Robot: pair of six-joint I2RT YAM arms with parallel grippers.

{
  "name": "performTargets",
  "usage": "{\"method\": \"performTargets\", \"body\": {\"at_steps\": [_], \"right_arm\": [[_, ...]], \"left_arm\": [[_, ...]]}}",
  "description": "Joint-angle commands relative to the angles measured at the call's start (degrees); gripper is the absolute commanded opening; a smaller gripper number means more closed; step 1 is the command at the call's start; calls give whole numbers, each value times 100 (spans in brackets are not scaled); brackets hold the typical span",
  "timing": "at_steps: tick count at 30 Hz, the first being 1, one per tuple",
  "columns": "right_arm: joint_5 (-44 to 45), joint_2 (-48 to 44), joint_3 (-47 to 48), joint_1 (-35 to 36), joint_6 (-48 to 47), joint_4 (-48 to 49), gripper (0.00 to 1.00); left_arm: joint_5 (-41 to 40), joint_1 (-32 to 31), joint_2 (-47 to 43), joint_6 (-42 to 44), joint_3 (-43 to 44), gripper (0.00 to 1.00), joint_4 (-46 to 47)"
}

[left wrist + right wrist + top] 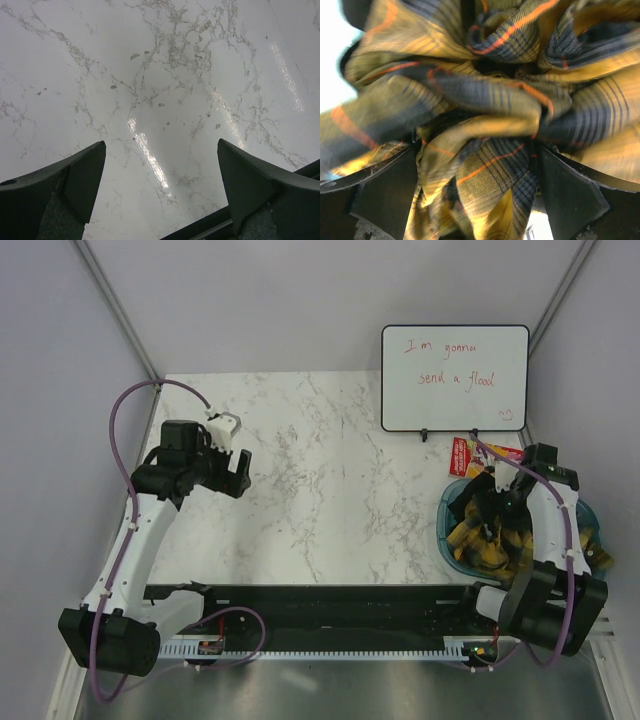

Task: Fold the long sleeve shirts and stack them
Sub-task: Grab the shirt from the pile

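The long sleeve shirts (478,543) lie crumpled in a blue basket (444,512) at the table's right edge, yellow-and-black plaid with thin orange-red lines. My right gripper (492,502) is lowered into that pile. In the right wrist view its jaws stand wide, and bunched plaid cloth (485,95) fills the gap of the right gripper (477,150) without being pinched. My left gripper (238,468) hovers open over bare marble at the left. The left wrist view shows nothing between the fingers of the left gripper (161,145).
A whiteboard (455,377) with red handwriting leans against the back wall on the right. A red-and-yellow packet (462,455) lies just behind the basket. A black rail (330,605) runs along the near table edge. The marble table (330,490) spans the middle.
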Motion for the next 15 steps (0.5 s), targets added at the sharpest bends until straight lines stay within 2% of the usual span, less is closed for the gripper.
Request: {"method": "performTargets", "body": {"at_steps": [1,4,5,6,7,8,10,13,15], "right_arm": [[348,181,-528,-181,-399,563,98],[225,480,-653,-242,-636,591,98],[112,542,-635,-251,-680,574,94],[110,604,-600,-251,-724,556,83],[-46,761,-548,-251,-777,460,65],[-135,824,-408,-260,-786,416,26],[-486,807,-223,-269,-778,189,0],[-1057,344,391,-269,-743,-224,0],[-1399,35,1120,-269,-664,-401,0]], "left_arm": [[250,-29,-74,142,-23,99,-25],[268,-29,-22,142,12,99,-34],[285,-29,-4,134,29,99,-25],[303,-29,14,125,47,99,-25],[329,-29,40,116,64,100,-25],[355,-29,58,90,108,99,-25],[391,-29,84,20,161,99,-33],[469,-20,93,-68,319,99,-130],[531,-29,76,-95,433,99,-209]]}}
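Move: Right under the right hand, between and below its open fingers, lies the plaid shirt on the pile, about 4 cm down and 1 cm back and to the right. The teal bin around it is centred beneath the hand, while a dark cloth lies some 8 cm left and 5 cm ahead of the hand, and a red-yellow packet about 13 cm ahead and 6 cm left. From the left hand the shirt is about 52 cm right, 9 cm back and 13 cm lower. Plunging about 4 cm farther down into the plaid shirt with its fingers open, the right hand drifts slightly back, then shuts its fingers almost fully at the bottom, pinching a bunched fold. Still pointing nearly straight down, it starts back up at once, by roughly 2 cm, with the fingers kept closed. ##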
